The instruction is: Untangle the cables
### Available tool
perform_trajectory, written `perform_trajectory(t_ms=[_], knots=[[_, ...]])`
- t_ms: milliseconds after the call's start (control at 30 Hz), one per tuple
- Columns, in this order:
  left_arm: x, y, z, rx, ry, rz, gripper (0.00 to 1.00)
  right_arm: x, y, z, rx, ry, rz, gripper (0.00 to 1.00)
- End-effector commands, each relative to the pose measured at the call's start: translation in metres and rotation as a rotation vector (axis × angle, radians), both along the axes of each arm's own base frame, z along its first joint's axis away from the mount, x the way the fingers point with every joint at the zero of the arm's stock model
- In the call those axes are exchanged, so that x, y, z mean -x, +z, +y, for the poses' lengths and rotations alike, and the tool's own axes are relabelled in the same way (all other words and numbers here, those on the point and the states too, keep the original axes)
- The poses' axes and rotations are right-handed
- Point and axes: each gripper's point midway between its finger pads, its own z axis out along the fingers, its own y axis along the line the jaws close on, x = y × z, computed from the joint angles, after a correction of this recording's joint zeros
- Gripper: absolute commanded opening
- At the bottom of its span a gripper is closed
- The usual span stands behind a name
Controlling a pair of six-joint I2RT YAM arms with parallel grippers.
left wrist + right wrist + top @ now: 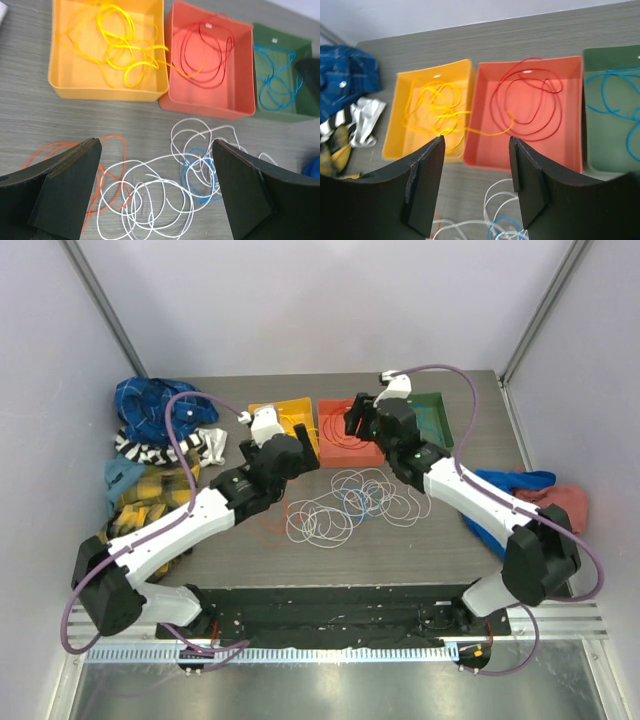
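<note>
A tangle of white cables (150, 200) lies on the grey table with a blue loop (200, 175) on its right and an orange loop (50, 147) on its left; the pile also shows in the top view (345, 505). My left gripper (155, 150) is open and empty, hovering over this tangle. My right gripper (476, 145) is open and empty, above the red tray. Yellow cables (115, 45) lie in the yellow tray (105, 93), one strand (485, 132) trailing into the red tray (205, 107), which holds a red cable (210, 50).
A green tray (280, 115) holding a blue cable (275, 85) stands right of the red one. Coloured cloths (150, 455) are heaped at the table's left edge, and blue and pink cloths (540, 495) at its right. Frame posts stand at the back corners.
</note>
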Motion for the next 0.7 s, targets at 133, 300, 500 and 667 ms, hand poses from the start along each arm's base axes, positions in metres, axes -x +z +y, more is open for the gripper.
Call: perform_trajectory(t_ms=[133, 300, 500, 667], knots=[[0.027, -0.019, 0.014, 0.028, -0.025, 0.064, 1.0, -0.052, -0.041, 0.026, -0.061, 0.031, 0.106, 0.62], [0.047, -0.034, 0.04, -0.004, -0.006, 0.085, 1.0, -0.071, -0.061, 0.04, -0.04, 0.043, 0.131, 0.6], [0.067, -0.049, 0.061, 0.009, 0.009, 0.094, 1.0, -0.082, -0.091, 0.038, 0.014, 0.018, 0.166, 0.58], [0.075, -0.064, 0.064, 0.016, 0.005, 0.126, 1.0, -0.091, -0.106, 0.039, 0.04, 0.01, 0.18, 0.58]])
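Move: The yellow cable's loose end, trailing over the wall into the red bin, lies about 9 cm ahead of the right gripper, 4 cm to its left and some 15 cm below. The red bin's middle is about 10 cm ahead, straight in line; the yellow bin's is as far ahead but 16 cm left. The white cables lie roughly 9 cm back, in line sideways. From the left gripper that yellow end is about 15 cm ahead, 8 cm right and 13 cm below. Lower the right gripper about 12 cm towards the yellow cable's loose end over the red bin, reaching forward some 7 cm and slightly left, with most of the drop early before easing off; tip the fingers down and keep them partly open. Meanwhile draw the wide-open left gripper back, left and down, away from the bins. ##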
